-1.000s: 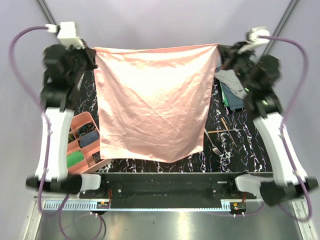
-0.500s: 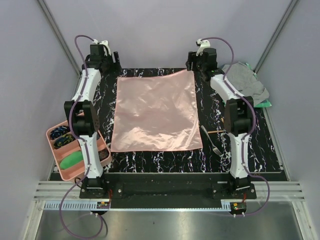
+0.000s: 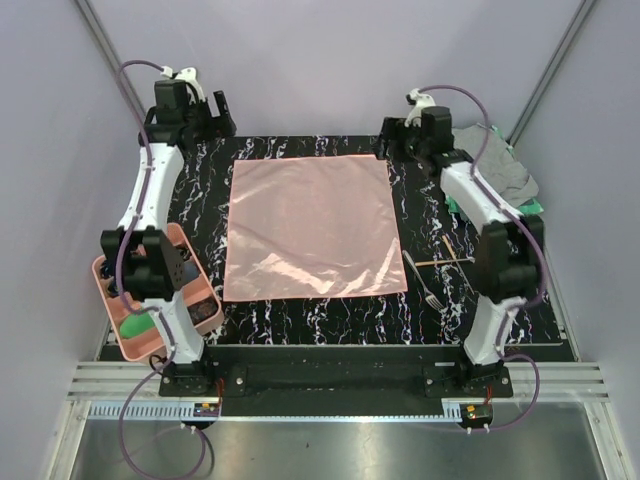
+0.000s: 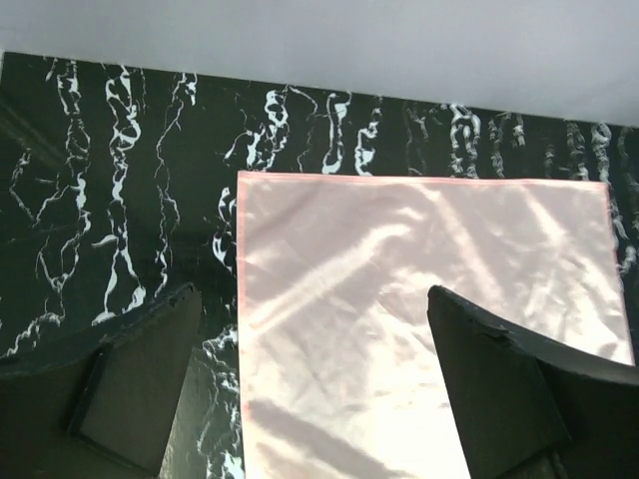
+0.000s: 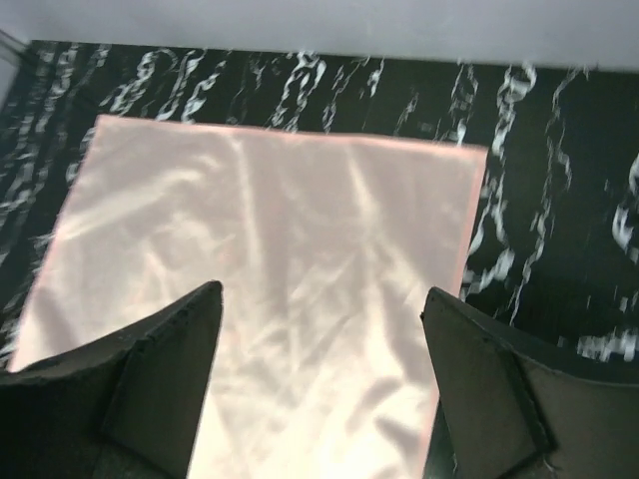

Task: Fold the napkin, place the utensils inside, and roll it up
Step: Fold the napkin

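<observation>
The salmon-pink napkin (image 3: pixel 312 228) lies spread flat on the black marbled table (image 3: pixel 200 210), with nothing on it. My left gripper (image 3: pixel 218 120) hovers open just off its far left corner. My right gripper (image 3: pixel 392 135) hovers open by the far right corner. In the left wrist view the open gripper (image 4: pixel 312 291) frames the napkin's (image 4: pixel 419 319) left edge, with nothing between its fingers. The right wrist view shows the gripper (image 5: pixel 321 289) open above the napkin (image 5: pixel 300 220). The utensils lie right of the napkin: a silver fork (image 3: pixel 420 278) and thin brownish sticks (image 3: pixel 445 262).
A pink compartment tray (image 3: pixel 100 268) with small items stands at the table's left edge, beside the left arm. A grey cloth (image 3: pixel 500 165) lies over a green cloth (image 3: pixel 535 207) at the back right. Walls close in the far and side edges.
A second ago both grippers held the napkin's top corners up in the air. They have since lowered it flat onto the table, opened and let go.
</observation>
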{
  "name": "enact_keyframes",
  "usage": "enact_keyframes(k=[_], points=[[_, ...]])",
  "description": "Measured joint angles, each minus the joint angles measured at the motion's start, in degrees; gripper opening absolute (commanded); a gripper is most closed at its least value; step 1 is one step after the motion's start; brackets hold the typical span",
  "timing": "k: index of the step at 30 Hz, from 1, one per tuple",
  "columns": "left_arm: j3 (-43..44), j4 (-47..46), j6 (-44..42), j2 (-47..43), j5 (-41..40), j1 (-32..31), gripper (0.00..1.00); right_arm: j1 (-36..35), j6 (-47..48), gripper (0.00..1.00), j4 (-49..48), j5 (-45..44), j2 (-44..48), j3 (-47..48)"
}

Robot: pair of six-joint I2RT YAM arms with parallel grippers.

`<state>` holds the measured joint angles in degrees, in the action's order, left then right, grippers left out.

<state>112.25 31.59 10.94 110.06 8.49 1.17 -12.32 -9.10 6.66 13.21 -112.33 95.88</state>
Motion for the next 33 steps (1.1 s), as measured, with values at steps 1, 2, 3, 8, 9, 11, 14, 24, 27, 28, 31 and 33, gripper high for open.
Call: enact_keyframes(k=[1,2,3,8,9,11,14,24,27,28,31,33], points=[[-2.73,0.15,0.35,-3.23,0.04,-0.11,0.99,0.0,-1.77,0.88,0.13,0.07,5.07,-5.16],[-5.62,-0.28,0.72,-6.38,0.07,-0.33,0.98,0.02,-3.26,0.88,0.55,0.09,9.42,-9.09],[-8.81,-0.59,0.87,-9.66,-0.33,-1.01,0.96,0.02,-4.63,0.88,0.42,-0.24,13.51,-12.76],[-23.54,-2.45,0.85,-22.18,-5.14,-13.73,0.86,2.69,-9.64,0.86,3.91,-2.23,29.27,-27.43],[-25.51,-2.84,0.96,-23.1,-5.57,-17.66,0.83,4.13,-10.34,0.86,4.57,-2.71,30.77,-29.05],[-30.05,-4.98,1.53,-23.74,-7.48,-27.96,0.78,9.14,-11.69,0.86,6.21,-3.43,33.55,-32.74],[-35.45,-7.61,2.69,-22.4,-9.6,-41.9,0.75,17.53,-13.27,0.86,8.31,-4.59,36.15,-36.68],[-36.89,-15.78,6.99,-7.02,-12.79,-67.17,0.56,27.98,-15.26,0.86,10.01,-4.57,47.74,-44.92],[-34.84,-16.74,7.43,-1.88,-13.11,-69.68,0.53,28.57,-15.23,0.86,10.14,-4.28,49.44,-46.36],[-34.34,-17.07,7.61,-0.74,-13.09,-70.07,0.51,28.65,-15.23,0.86,10.21,-4.02,49.79,-46.66],[-32.85,-17.9,8.26,2.25,-13.18,-70.49,0.47,28.98,-15.23,0.86,10.27,-3.37,50.77,-47.3],[-31.45,-18.32,8.55,3.78,-13.44,-70.38,0.47,29.14,-15.23,0.86,10.43,-3.02,51.39,-47.39]])
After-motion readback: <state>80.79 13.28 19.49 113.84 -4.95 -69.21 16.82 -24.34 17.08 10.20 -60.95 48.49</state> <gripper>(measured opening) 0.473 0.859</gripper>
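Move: The napkin lies flat, and I want its near right corner: some 33 cm back from my left hand, 48 cm to its right and 26 cm lower. The fork lies about 4 cm to the right of that corner and 3 cm farther out; the crossed sticks are roughly 11 cm to the right of the corner and 9 cm farther out. From my right hand the corner is about 35 cm back, 3 cm right and 20 cm down. I sweep my left hand across the napkin towards its near right corner, about 45 cm to the right and 37 cm back, sinking some 20 cm after a small lift, turning about 55 degrees clockwise and narrowing the fingers to half open. Meanwhile my open right hand clears off the napkin, back and to the right, turning clockwise too. ##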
